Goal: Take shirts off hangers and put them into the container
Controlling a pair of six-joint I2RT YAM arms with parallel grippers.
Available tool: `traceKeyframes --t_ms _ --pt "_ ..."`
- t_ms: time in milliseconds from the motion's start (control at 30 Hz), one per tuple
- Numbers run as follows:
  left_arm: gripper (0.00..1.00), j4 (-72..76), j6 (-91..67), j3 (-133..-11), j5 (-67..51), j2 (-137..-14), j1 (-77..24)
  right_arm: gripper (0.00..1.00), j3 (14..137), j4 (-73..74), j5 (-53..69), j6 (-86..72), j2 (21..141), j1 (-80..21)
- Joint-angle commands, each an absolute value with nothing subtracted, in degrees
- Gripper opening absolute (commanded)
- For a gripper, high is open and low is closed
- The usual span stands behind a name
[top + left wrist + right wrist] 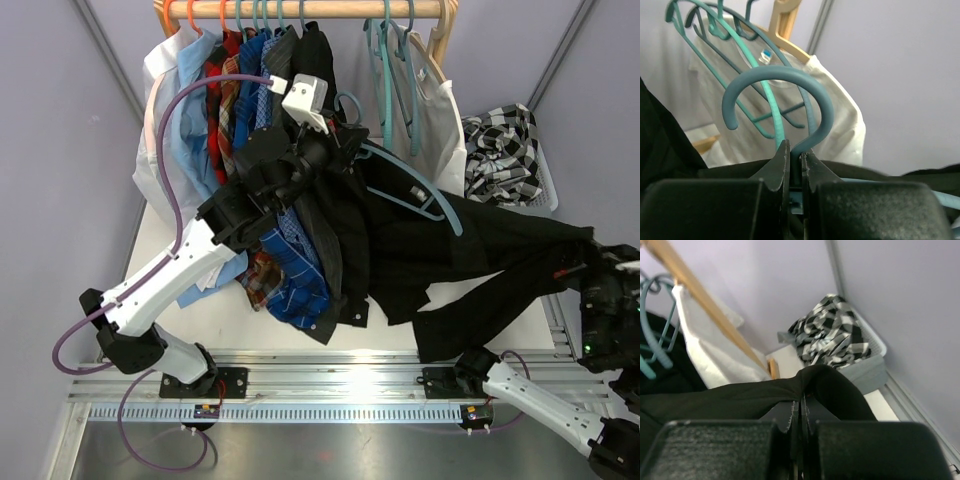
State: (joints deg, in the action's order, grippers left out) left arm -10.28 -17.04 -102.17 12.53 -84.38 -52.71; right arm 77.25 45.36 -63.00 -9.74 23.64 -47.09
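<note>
My left gripper (335, 128) (796, 155) is shut on the neck of a grey-blue hanger (420, 192), just below its curved hook (780, 82). A black shirt (470, 250) still hangs on that hanger and stretches out to the right. My right gripper (582, 264) (802, 401) is shut on a fold of this black shirt (835, 385) at its far right end. The container (545, 185) (867, 374) stands at the back right, with a black-and-white check shirt (500, 150) (830, 335) lying in it.
On the wooden rail (300, 9) hang white (165, 70), light blue (195, 130), red plaid (226, 90) and blue check (262, 70) shirts at the left. Empty teal hangers (392, 75) (740, 55) and a white cloth (445, 115) (840, 120) hang at the right.
</note>
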Motion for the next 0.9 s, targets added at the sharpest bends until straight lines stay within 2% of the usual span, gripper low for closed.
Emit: traceKeyframes --t_ms 0,300,500,700,767,800,833,867 --pt "0.00 -7.03 -21.79 -99.85 8.54 -80.42 -54.66 0.00 77.61 49.57 -53.91 -12.48 31.53 -47.11" --pt "0.00 2.97 -38.04 -82.98 -2.69 -71.72 -60.55 0.00 73.92 49.12 -44.92 -12.48 37.52 -47.11" --pt "0.00 20.11 -54.12 -72.53 -13.25 -69.87 -60.73 0.00 73.57 49.92 -43.07 -13.54 40.17 -47.11" --pt "0.00 29.43 -64.42 -70.58 -18.80 -71.37 -60.47 0.00 73.65 50.71 -43.42 -13.27 40.60 -47.02" --pt "0.00 23.76 -59.46 -73.38 -16.11 -71.19 -60.47 0.01 73.65 50.80 -43.16 -13.53 40.61 -47.11" --pt "0.00 20.69 -57.15 -74.26 -14.61 -70.76 -60.47 0.04 73.74 50.63 -42.98 -13.54 40.61 -47.11" --pt "0.00 15.35 -54.26 -76.36 -12.68 -69.79 -60.47 0.13 74.09 50.63 -42.46 -13.54 40.43 -47.11" --pt "0.00 11.12 -47.09 -77.77 -6.48 -69.35 -60.64 0.30 74.44 50.71 -41.23 -13.45 40.43 -47.11"
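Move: The black shirt is stretched between the hands: its middle lies about 11 cm back, 14 cm right and 13 cm below the left hand, which already holds the blue hanger's hook. From the right hand, gripping the far end, that middle is some 5 cm ahead, 15 cm left and 6 cm below. The empty hangers hang about 13 cm ahead and 7 cm right of the left hand, level with it; the container is roughly 30 cm ahead, 8 cm right and 30 cm below the right hand. The left hand keeps its pinch on the hanger's hook and draws it about 16 cm back towards the base, with some 5 cm to the right, away from the rail, turning clockwise roughly 40 degrees while it tips down and rolls, so that its fingers come to point across at the other arm. Meanwhile the right hand brings its end of the black shirt about 12 cm left towards the left hand's side, also forward and down by 6 to 7 cm each, tipping its fingers down and turning counter-clockwise, then stops and begins to open its fingers. ##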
